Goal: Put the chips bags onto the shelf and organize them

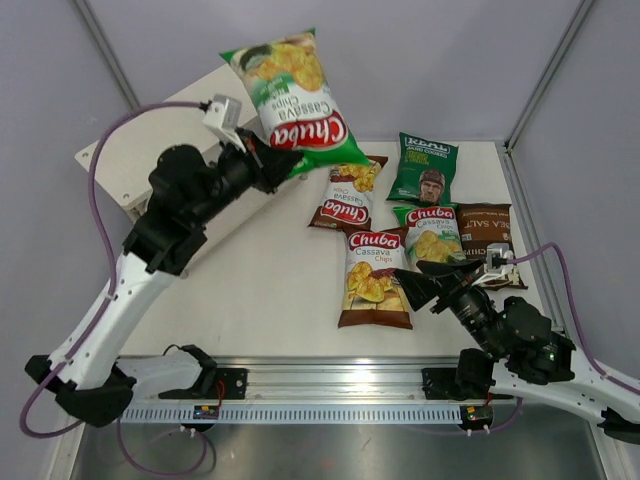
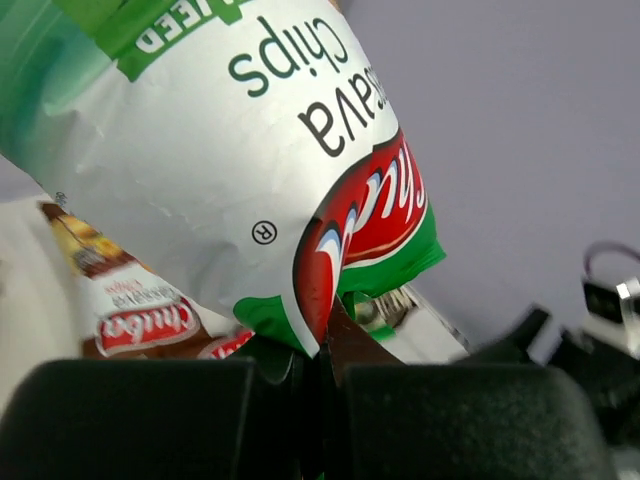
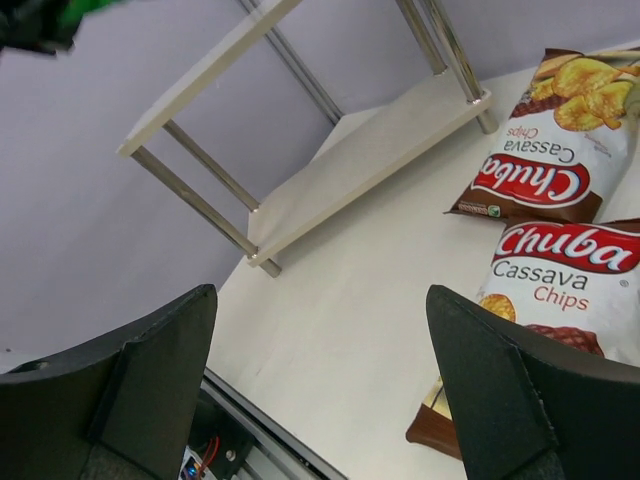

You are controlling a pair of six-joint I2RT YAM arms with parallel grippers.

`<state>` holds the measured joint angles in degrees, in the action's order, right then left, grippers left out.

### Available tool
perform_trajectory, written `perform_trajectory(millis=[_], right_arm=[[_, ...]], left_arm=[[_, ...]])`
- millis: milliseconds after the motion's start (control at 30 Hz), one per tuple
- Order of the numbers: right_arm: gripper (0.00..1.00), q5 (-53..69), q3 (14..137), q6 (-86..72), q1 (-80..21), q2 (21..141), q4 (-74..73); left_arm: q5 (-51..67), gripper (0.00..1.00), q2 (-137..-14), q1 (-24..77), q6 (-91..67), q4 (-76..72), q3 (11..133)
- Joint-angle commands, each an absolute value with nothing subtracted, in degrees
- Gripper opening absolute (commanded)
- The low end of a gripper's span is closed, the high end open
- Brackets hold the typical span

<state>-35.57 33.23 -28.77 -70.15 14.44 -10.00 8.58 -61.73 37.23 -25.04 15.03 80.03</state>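
My left gripper [image 1: 268,163] is shut on the bottom edge of a green-white Chuba bag [image 1: 290,95] and holds it up in the air over the shelf [image 1: 120,160]; the bag fills the left wrist view [image 2: 230,170]. On the table lie two brown Chuba bags [image 1: 349,192] [image 1: 375,275], a second green-white Chuba bag [image 1: 435,232], the dark green bag with a man's face [image 1: 424,168] and the dark brown Kettle bag [image 1: 488,232]. My right gripper [image 1: 425,285] is open and empty, high above the table. The right wrist view shows the shelf [image 3: 350,150].
Grey walls enclose the table on three sides. The metal rail [image 1: 330,385] with the arm bases runs along the near edge. The shelf's two boards and thin legs stand at the far left.
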Motion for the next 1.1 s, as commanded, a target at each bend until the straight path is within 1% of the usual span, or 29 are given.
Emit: perform_trajectory(millis=[0,133,200,400,500,800,933,1067], right_arm=[[0.93,-38.6,35.9,-29.6,-70.6,14.2,-13.7],[0.93,-39.2,36.9,-30.4,-70.5,14.6,-16.3],[0.93,-39.1,36.8,-30.7,-70.6,14.4,-16.6],[0.93,-38.5,36.4,-30.8,-70.6,14.4,-16.7],[0.93,-37.7,36.4,-30.8,-70.6,14.6,-16.6],[0.93,-38.0,36.1,-30.8,-70.6,14.3,-17.1],[0.93,-38.2,35.9,-31.5,-70.5,13.6,-17.6],[0.93,-38.1,35.2,-32.3,-70.6,12.5,-17.8]], left_arm=[[6.6,0.0,-68.8,30.5,-25.0,17.2,92.3],[10.1,0.0,-79.4,20.9,-27.1,20.0,104.6],[13.4,0.0,-83.0,16.6,-28.2,19.6,107.6],[16.8,0.0,-95.2,11.4,-27.7,20.5,119.4],[18.6,0.0,-99.5,8.7,-29.4,19.7,122.5],[21.0,0.0,-105.1,5.8,-33.3,15.7,122.0],[23.4,0.05,-107.3,5.8,-35.4,15.1,122.4],[24.2,0.05,-108.5,5.9,-37.3,14.3,122.0]])
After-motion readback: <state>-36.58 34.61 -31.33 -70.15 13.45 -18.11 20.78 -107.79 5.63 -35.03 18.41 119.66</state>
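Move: The left gripper holds the green Chuba bag by its lower edge. Its place, the far right end of the shelf's top board, lies about 33 cm ahead, 6 cm left and 8 cm below. Down on the table, roughly 43 cm lower, the far brown Chuba bag is 25 cm ahead and 18 cm right, the near one about level and 23 cm right. From the right hand that shelf end is some 44 cm ahead, 32 cm left, 6 cm higher. Bring the left gripper quickly forward, nearly 30 cm, and some 11 cm left, rising about 4 cm first and then sinking 8 cm as it eases in over the shelf's top board. Swing the wrist about 20 degrees counter-clockwise, tip the fingers 15 degrees down to lay the bag on the board, and keep the fingers closed on its edge. ##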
